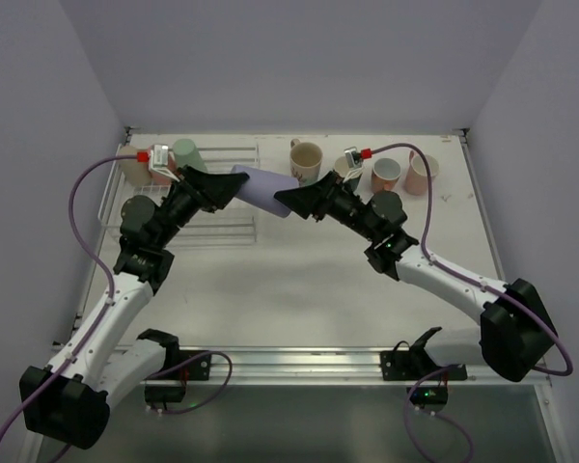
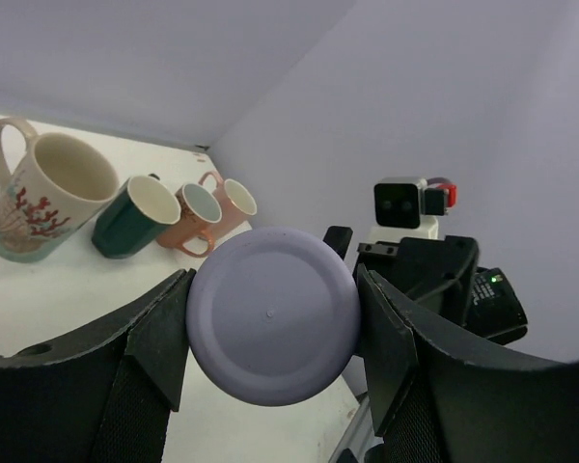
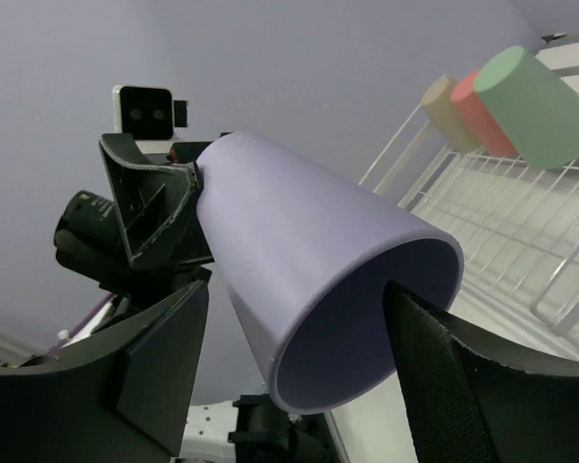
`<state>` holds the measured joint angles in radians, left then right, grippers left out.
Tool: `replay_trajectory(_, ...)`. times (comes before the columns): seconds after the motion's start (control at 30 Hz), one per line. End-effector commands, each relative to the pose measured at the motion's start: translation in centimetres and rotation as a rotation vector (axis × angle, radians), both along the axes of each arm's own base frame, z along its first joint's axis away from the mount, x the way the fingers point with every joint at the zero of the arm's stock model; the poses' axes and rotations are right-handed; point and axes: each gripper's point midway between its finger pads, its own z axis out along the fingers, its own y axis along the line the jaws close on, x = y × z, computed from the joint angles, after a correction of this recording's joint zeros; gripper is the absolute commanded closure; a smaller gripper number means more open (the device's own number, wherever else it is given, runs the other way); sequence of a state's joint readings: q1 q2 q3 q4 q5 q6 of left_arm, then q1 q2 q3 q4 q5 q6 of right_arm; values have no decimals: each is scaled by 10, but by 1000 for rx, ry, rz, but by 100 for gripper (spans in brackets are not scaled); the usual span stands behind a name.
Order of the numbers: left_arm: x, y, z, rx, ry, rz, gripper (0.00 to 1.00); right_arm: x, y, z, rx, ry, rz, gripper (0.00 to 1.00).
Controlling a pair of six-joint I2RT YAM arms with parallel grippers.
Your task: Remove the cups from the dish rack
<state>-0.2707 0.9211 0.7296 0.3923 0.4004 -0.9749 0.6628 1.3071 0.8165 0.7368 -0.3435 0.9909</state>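
A lilac tumbler (image 1: pixel 265 190) hangs on its side in the air between both arms. My left gripper (image 1: pixel 234 183) is shut on its base end (image 2: pixel 273 314), one finger on each side. My right gripper (image 1: pixel 288 203) is open at the mouth end: one finger reaches inside the tumbler (image 3: pixel 309 251), while the other stands outside the wall with a gap. The wire dish rack (image 1: pixel 222 227) lies at the left and holds mint green (image 1: pixel 185 152), salmon (image 1: pixel 159 164) and beige (image 1: pixel 130 166) cups.
Four mugs stand on the table at the back right: cream floral (image 1: pixel 305 160), dark green (image 1: pixel 347 169), salmon (image 1: pixel 386 174) and pink (image 1: pixel 422 174). Walls close off the back and both sides of the table.
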Motion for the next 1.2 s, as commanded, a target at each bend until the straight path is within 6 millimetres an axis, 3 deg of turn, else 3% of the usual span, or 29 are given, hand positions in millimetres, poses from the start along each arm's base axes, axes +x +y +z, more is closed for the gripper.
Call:
replay_trajectory(0.0,-16,-8,25,-63,-85,-82,70,-17,0,28,98,-86,61,26)
replay_trajectory(0.03,-15,-8,22,-61,-79,-84,69,-19,-1,30,107,-94,68,44)
replay_trajectory(0.17,-16,-9,17,-53,-74,-88,56,-27,-6,42,162,-124,82,76)
replay_trajectory(0.27,-17,-10,9,-37,-71,-94,27,-31,-8,47,175,-142,86,97)
replay_trajectory(0.3,-17,-10,5,-24,-57,-94,7,-33,-10,49,180,-147,84,100)
replay_trajectory(0.33,-16,-10,4,-11,-49,-90,1,-33,-11,50,180,-150,80,100)
replay_trajectory(0.4,-12,-8,-8,52,-20,-68,0,-32,-14,51,153,-156,55,100)
replay_trajectory(0.43,-13,-6,0,72,-37,-59,0,-31,-16,51,135,-163,38,100)
replay_trajectory(0.47,-12,-3,-1,121,-59,-40,0,-24,-15,37,63,-135,4,100)
replay_trajectory(0.5,-11,0,-8,160,-28,-19,0,-23,-17,41,34,-144,-12,100)
replay_trajectory(0.53,-14,4,2,185,-52,0,0,-22,-22,45,-18,-196,-46,100)
replay_trajectory(0.57,-12,12,-9,261,-35,41,0,-15,-26,34,-107,-152,-85,100)
replay_trajectory(0.63,-17,22,-3,323,-64,86,0,-9,-38,30,-227,-160,-149,100)
replay_trajectory(0.73,-24,40,-22,473,-67,141,0,12,-76,-6,-542,-135,-274,100)
replay_trajectory(0.87,-34,50,-54,578,-44,147,0,20,-134,-71,-869,47,-313,100)
replay_trajectory(0.93,-35,55,-81,621,-14,156,0,25,-168,-100,-1015,151,-374,100)
replay_trajectory(1.0,-32,59,-102,653,19,164,0,32,-190,-122,-1128,228,-433,100)
replay_trajectory(1.03,-32,59,-105,669,12,157,0,32,-211,-133,-1204,283,-478,100)
replay_trajectory(1.17,-39,50,-97,666,-23,112,0,42,-249,-163,-1328,433,-524,100)
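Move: The purple cup hangs in the air between the hands, its base end in the left hand's grip: its middle lies some 5 cm right of that hand and 1 cm back. From the right hand it is about 6 cm left, 1 cm ahead. From the right hand the patterned mug stands about 26 cm ahead and 5 cm right, the dark green cup 25 cm ahead and 17 cm right, both nearly 30 cm below. The right fingers shut on the purple cup's rim wall, one finger inside the mouth, and ease back and up about 3 cm as the left fingers open and let go. The right hand then swings right about 20 cm, sinking and reaching forward, its fingers turning to point down. The left sinks some 10 cm and draws left, staying open, its fingers tipping down. ##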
